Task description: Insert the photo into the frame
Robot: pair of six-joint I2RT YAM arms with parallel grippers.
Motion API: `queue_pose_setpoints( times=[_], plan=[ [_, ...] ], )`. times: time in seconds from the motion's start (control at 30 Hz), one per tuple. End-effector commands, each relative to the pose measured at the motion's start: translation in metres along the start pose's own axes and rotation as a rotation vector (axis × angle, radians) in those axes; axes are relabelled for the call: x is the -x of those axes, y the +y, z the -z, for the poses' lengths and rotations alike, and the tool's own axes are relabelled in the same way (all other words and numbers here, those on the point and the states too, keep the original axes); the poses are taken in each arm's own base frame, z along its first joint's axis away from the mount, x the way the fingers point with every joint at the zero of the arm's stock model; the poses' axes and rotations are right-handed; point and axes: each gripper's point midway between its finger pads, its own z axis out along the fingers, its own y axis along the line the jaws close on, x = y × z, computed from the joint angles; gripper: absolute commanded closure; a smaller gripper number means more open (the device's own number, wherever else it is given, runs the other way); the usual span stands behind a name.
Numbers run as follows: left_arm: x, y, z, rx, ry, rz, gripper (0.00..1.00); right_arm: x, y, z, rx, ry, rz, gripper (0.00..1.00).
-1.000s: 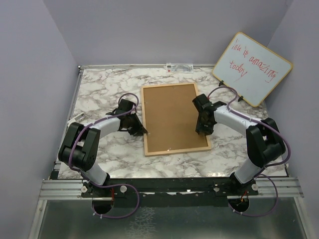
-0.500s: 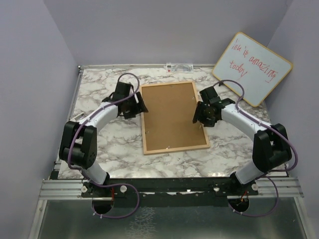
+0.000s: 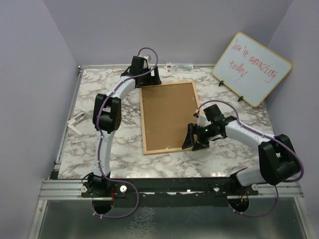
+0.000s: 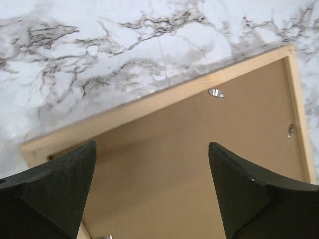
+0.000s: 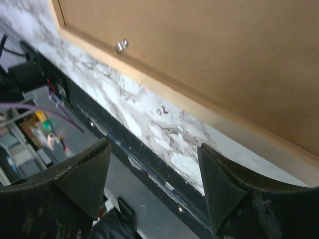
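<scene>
The frame (image 3: 174, 149) lies face down in the middle of the marble table, its thin light wood rim around a brown backing board (image 3: 167, 114) held by small metal clips. The photo is out of view. My left gripper (image 3: 149, 80) is stretched to the frame's far edge. In the left wrist view it hangs open over the backing board (image 4: 199, 149), just inside the wooden rim (image 4: 164, 97), holding nothing. My right gripper (image 3: 193, 138) sits at the frame's near right corner. There its jaws (image 5: 153, 149) stand open and empty over marble beside the rim (image 5: 149, 74).
A wood-edged whiteboard (image 3: 251, 68) with red writing leans at the back right. A small white piece (image 3: 77, 122) lies at the table's left edge, and a label strip (image 3: 179, 66) sits at the back. A metal rail (image 3: 169, 188) runs along the near edge.
Left arm swung from the frame's left side up to its far edge and opened. Right gripper moved from the frame's right side down to its near right corner and opened.
</scene>
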Motion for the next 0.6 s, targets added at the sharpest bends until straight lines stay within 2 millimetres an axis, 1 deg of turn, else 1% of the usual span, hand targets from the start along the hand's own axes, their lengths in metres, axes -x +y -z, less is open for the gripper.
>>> queue_pose_setpoints(
  times=[0.0,0.07,0.13,0.2,0.27,0.37,0.47,0.53,0.57],
  plan=[
    [0.012,-0.005,-0.032,-0.077,-0.009,-0.078,0.06,-0.029,0.006,-0.001,0.105,0.108,0.047,0.24],
    [0.015,-0.002,-0.041,-0.076,-0.021,-0.095,0.04,-0.036,-0.008,-0.008,0.058,0.136,0.016,0.24],
    [0.013,0.002,-0.047,-0.074,-0.020,-0.121,0.02,-0.039,-0.024,-0.015,-0.012,0.155,-0.029,0.24],
    [0.009,0.007,-0.052,-0.064,-0.014,-0.148,0.01,-0.034,-0.036,-0.019,-0.081,0.141,-0.062,0.24],
    [0.002,0.012,-0.056,-0.059,-0.003,-0.167,0.01,-0.024,-0.040,-0.022,-0.112,0.110,-0.079,0.24],
    [-0.015,0.018,-0.062,-0.069,0.041,-0.180,0.01,-0.010,-0.043,-0.024,-0.152,0.056,-0.108,0.24],
    [-0.039,0.029,-0.064,-0.056,0.109,-0.181,0.02,0.000,-0.052,-0.025,-0.213,0.021,-0.133,0.25],
    [-0.054,0.034,-0.062,-0.049,0.153,-0.175,0.06,0.004,-0.059,-0.026,-0.251,0.006,-0.155,0.26],
    [-0.059,0.038,-0.061,-0.035,0.172,-0.169,0.11,0.007,-0.061,-0.026,-0.265,-0.006,-0.164,0.27]
  ],
)
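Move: The left hand hangs past the board: the frame's far rail lies about 4 cm ahead of it and 8 cm down, with the far-left corner roughly 5 cm left and 3 cm ahead, the far clip 9 cm right and 3 cm ahead. From the right hand, the near rail is about 1 cm ahead and 4 cm down; the near clip sits 10 cm left and 2 cm ahead, the near-right corner some 7 cm right and 1 cm ahead. Bring the open left gripper about 4 cm forward over the frame's far rail and sink it some 5 cm, swinging it slightly clockwise. Meanwhile ease the right gripper back a little and lower it about 4 cm beside the outer face of the near rail, tipping the wrist some 10 degrees; keep its fingers parted. ##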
